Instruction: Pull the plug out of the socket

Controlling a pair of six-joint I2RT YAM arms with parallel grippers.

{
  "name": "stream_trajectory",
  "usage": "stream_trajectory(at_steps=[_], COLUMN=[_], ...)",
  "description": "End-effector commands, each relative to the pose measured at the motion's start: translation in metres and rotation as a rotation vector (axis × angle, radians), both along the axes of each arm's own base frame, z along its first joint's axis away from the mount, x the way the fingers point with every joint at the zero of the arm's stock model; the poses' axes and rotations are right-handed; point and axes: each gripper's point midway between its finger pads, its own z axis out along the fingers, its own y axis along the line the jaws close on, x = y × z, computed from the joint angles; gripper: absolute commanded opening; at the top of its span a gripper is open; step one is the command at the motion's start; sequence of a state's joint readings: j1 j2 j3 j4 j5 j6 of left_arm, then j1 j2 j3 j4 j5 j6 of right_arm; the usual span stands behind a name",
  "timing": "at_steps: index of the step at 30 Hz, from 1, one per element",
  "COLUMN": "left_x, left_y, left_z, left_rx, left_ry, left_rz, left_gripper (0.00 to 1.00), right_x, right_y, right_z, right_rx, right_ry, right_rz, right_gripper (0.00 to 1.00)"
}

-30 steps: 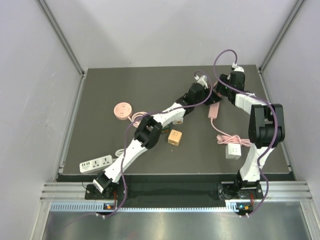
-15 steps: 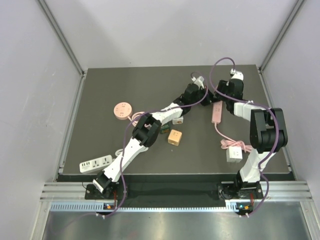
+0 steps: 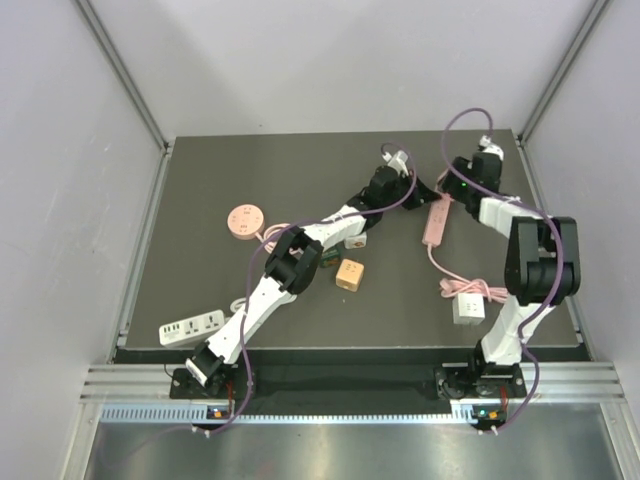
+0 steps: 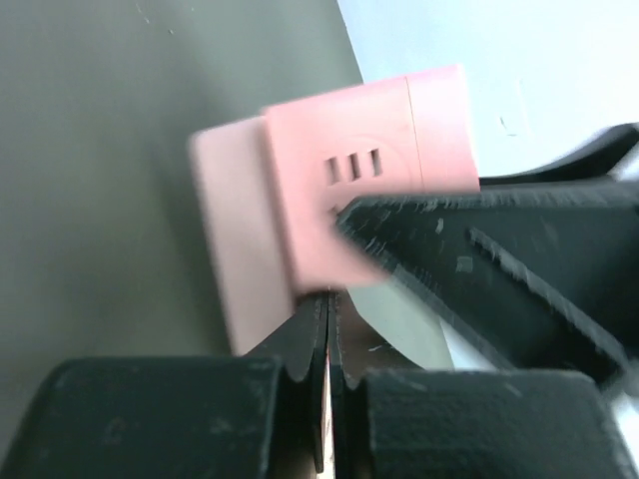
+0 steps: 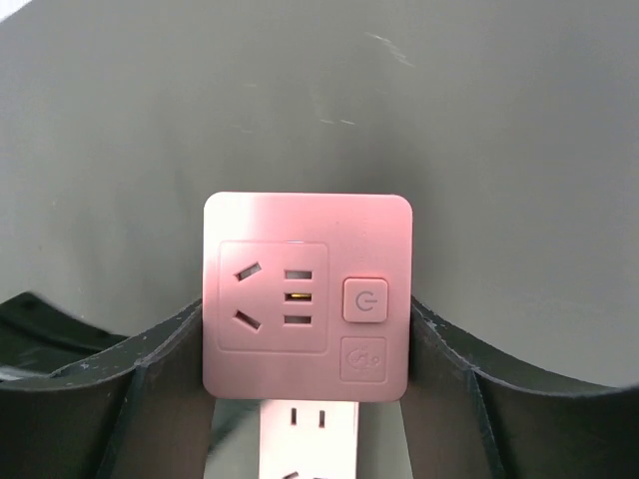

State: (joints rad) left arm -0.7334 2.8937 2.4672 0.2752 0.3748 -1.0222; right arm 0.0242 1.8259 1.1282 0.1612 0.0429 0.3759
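Observation:
A pink socket strip lies at the back right of the dark table. My right gripper holds its far end. In the right wrist view the pink socket block sits between both fingers, and its holes are empty. The strip's pink cord runs to a coil beside a white socket cube. The plug there is too small to make out. My left gripper is shut just left of the strip. Its jaws are pressed together in front of the pink block.
A round pink socket lies at mid-left and a white power strip at the front left. A wooden cube and a small white block sit beside the left arm. Purple cables loop above both wrists. Walls close in on both sides.
My right gripper has shifted slightly right and to the front with the pink strip's end, and the cord and white cube dragged slightly right. The left gripper has barely moved.

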Motion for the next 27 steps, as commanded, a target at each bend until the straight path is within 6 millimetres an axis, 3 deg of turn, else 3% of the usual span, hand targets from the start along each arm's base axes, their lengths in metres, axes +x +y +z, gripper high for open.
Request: stream_trajectory(at_steps=[1, 2, 4, 5, 6, 7, 9, 13, 14, 16, 17, 18, 21, 23, 27], left_x=[0.004, 0.003, 0.003, 0.004, 0.004, 0.004, 0.003, 0.0, 0.001, 0.002, 0.002, 0.002, 0.001, 0.002, -0.004], left_y=[0.038, 0.037, 0.036, 0.036, 0.036, 0.036, 0.034, 0.028, 0.03, 0.034, 0.034, 0.036, 0.039, 0.038, 0.039], left_z=[-0.122, -0.121, -0.122, -0.122, -0.12, -0.12, -0.113, -0.072, -0.066, -0.053, -0.046, -0.04, -0.027, -0.005, 0.006], left_rx=[0.246, 0.244, 0.244, 0.244, 0.24, 0.24, 0.229, 0.117, 0.1, 0.088, 0.079, 0.079, 0.075, 0.039, -0.008], left_ry=[0.181, 0.179, 0.181, 0.18, 0.172, 0.172, 0.154, 0.037, 0.005, -0.022, -0.071, -0.09, -0.163, -0.243, -0.288], left_rz=[0.078, 0.075, 0.076, 0.077, 0.069, 0.068, 0.053, -0.041, -0.053, -0.062, -0.085, -0.091, -0.119, -0.124, -0.156], left_gripper=[0.0, 0.0, 0.0, 0.0, 0.0, 0.0, 0.0, 0.0, 0.17, 0.35, 0.69, 0.77, 0.85, 0.86, 0.86], right_x=[0.029, 0.032, 0.037, 0.037, 0.042, 0.039, 0.041, 0.037, 0.035, 0.033, 0.031, 0.029, 0.025, 0.022, 0.024], right_y=[-0.007, -0.01, -0.003, 0.011, 0.014, 0.037, 0.038, 0.019, 0.019, -0.001, -0.003, -0.005, -0.015, -0.017, -0.015], right_z=[0.125, 0.117, 0.125, 0.126, 0.132, 0.129, 0.129, 0.121, 0.117, 0.113, 0.111, 0.108, 0.103, 0.102, 0.097], right_rx=[0.253, 0.262, 0.254, 0.235, 0.085, 0.091, 0.064, 0.044, 0.051, 0.059, 0.057, 0.054, 0.046, 0.041, 0.053], right_ry=[-0.292, -0.276, -0.314, -0.318, -0.324, -0.309, -0.305, -0.303, -0.305, -0.305, -0.307, -0.303, -0.288, -0.282, -0.289], right_rz=[0.057, 0.067, 0.123, 0.152, 0.121, 0.162, 0.148, 0.131, 0.139, 0.121, 0.125, 0.13, 0.111, 0.105, 0.109], right_gripper=[0.0, 0.0, 0.0, 0.0, 0.0, 0.0, 0.0, 0.0, 0.0, 0.0, 0.0, 0.0, 0.0, 0.0, 0.0])
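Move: In the right fingers the pink plug is already gripped, sitting about at the hand point; the middle of the pink socket strip lies some 7 cm back, 4 cm to the left and 4 cm below. From the shut left fingertips, which are at the seam between the two, the plug is about 2 cm ahead, 3 cm right and 2 cm up. A small white cube stands roughly 11 cm back and 23 cm left of the left hand, 5 cm lower. Wagging the gripped plug sideways, the right hand goes some 3 cm right, lifts to about 6 cm while swinging 7 cm left, then comes back right, ending 4.5 cm higher with the fingers tipped up slightly. The shut left fingers drop about 4 cm and come free of the seam, then open wide while rising back up and moving left, away from the plug. ##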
